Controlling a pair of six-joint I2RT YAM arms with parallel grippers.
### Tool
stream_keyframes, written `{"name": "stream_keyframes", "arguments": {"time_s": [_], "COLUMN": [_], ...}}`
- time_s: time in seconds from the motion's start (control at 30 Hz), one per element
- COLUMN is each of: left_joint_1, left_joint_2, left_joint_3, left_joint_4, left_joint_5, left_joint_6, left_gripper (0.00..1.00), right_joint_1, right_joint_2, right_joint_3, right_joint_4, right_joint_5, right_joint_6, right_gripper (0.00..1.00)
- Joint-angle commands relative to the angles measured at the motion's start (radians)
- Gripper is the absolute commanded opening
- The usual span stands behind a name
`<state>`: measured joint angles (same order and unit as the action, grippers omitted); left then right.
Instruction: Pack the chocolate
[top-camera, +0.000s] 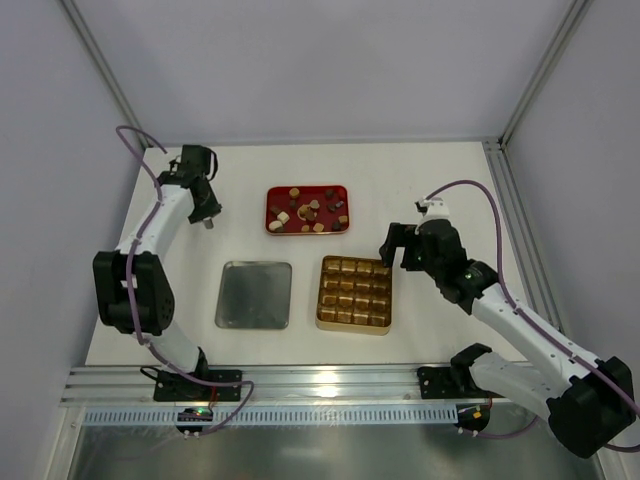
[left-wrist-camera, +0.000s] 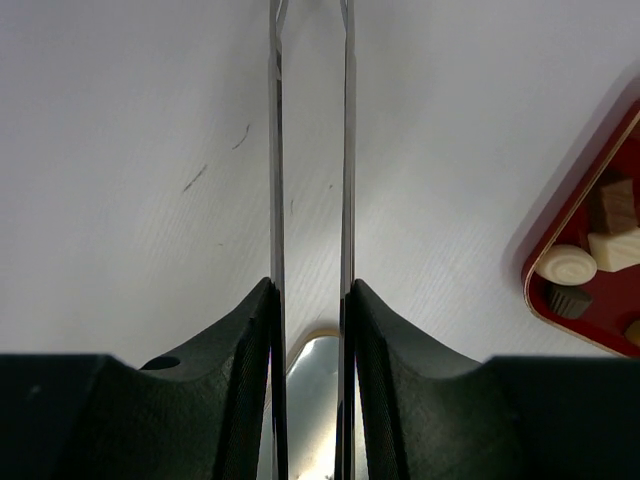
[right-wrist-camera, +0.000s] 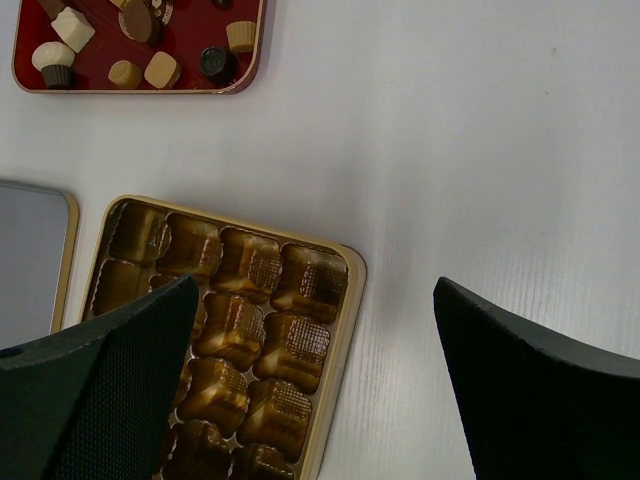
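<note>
The chocolate (top-camera: 305, 210) lies as several dark, tan and cream pieces in a small red tray (top-camera: 268, 210) at the back centre. My left gripper (top-camera: 207, 222) hovers just left of that tray, shut on thin metal tweezers (left-wrist-camera: 277, 150). The two blades run forward side by side with nothing between them. In the left wrist view (left-wrist-camera: 312, 290) the tray's corner (left-wrist-camera: 575, 190) shows at right with a cream round piece (left-wrist-camera: 565, 265). The right gripper (top-camera: 393, 245) (right-wrist-camera: 312, 290) stands open above the right edge of the gold tin (top-camera: 353, 328) (right-wrist-camera: 350, 300), whose cells hold nothing.
A flat silver lid (top-camera: 254, 295) (right-wrist-camera: 30, 260) lies left of the gold tin. The red tray (right-wrist-camera: 190, 30) with chocolate pieces (right-wrist-camera: 130, 72) appears at the top left of the right wrist view. White walls and metal posts enclose the table.
</note>
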<state>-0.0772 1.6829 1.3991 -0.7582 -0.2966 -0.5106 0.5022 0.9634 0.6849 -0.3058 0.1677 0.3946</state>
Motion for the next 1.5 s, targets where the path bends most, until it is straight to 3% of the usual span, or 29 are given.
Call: {"name": "stream_keyframes", "arguments": {"time_s": [0.0, 0.33, 0.8, 1.17, 1.47], "left_joint_1": [-0.021, -0.084, -0.311, -0.421, -0.432], "left_joint_2": [-0.078, -0.213, -0.269, -0.131, 0.003], "left_joint_3": [-0.014, -0.011, 0.047, 0.136, 0.235], "left_joint_4": [-0.039, -0.118, -0.181, -0.145, -0.135], "left_joint_5": [-0.016, 0.024, 0.105, 0.131, 0.139], "left_joint_6": [0.026, 0.055, 0.052, 0.055, 0.058], "left_gripper": [0.35, 0.34, 0.39, 0.39, 0.39], "right_joint_1": [0.001, -0.001, 0.001, -0.001, 0.001], "right_joint_2": [0.011, 0.023, 0.029, 0.026, 0.023], "right_joint_3": [0.030, 0.053, 0.064, 0.064, 0.061], "right_joint_4": [0.039, 0.022, -0.001, -0.012, -0.024], "right_joint_5": [-0.004, 0.006, 0.035, 0.056, 0.067], "right_joint_6": [-0.003, -0.008, 0.004, 0.012, 0.015], "right_gripper": [1.00, 1.00, 1.00, 1.00, 1.00]}}
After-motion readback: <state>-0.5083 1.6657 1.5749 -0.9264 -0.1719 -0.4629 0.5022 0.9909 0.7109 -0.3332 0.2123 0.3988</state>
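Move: The left hand already holds the long metal tongs. The red tray of chocolates is centred about 28 cm to its right, 6 cm ahead and 12 cm below; the white chocolates in the tray's near left corner are some 18 cm right and 3 cm ahead. The metal lid lies roughly 18 cm back and 12 cm right, the gold box about 18 cm back and 40 cm right. From the right hand, the red tray is about 18 cm ahead and 24 cm left. Keeping the tongs pinched between its fingers, the left hand carries them some 18 cm to the right towards the near left corner of the red tray. It rises about 7 cm and draws back about 7 cm on the way, then comes forward and sinks a little at the end. The wrist turns about 30 degrees clockwise, and the grip eases very slightly, letting the tong arms spread a touch. ##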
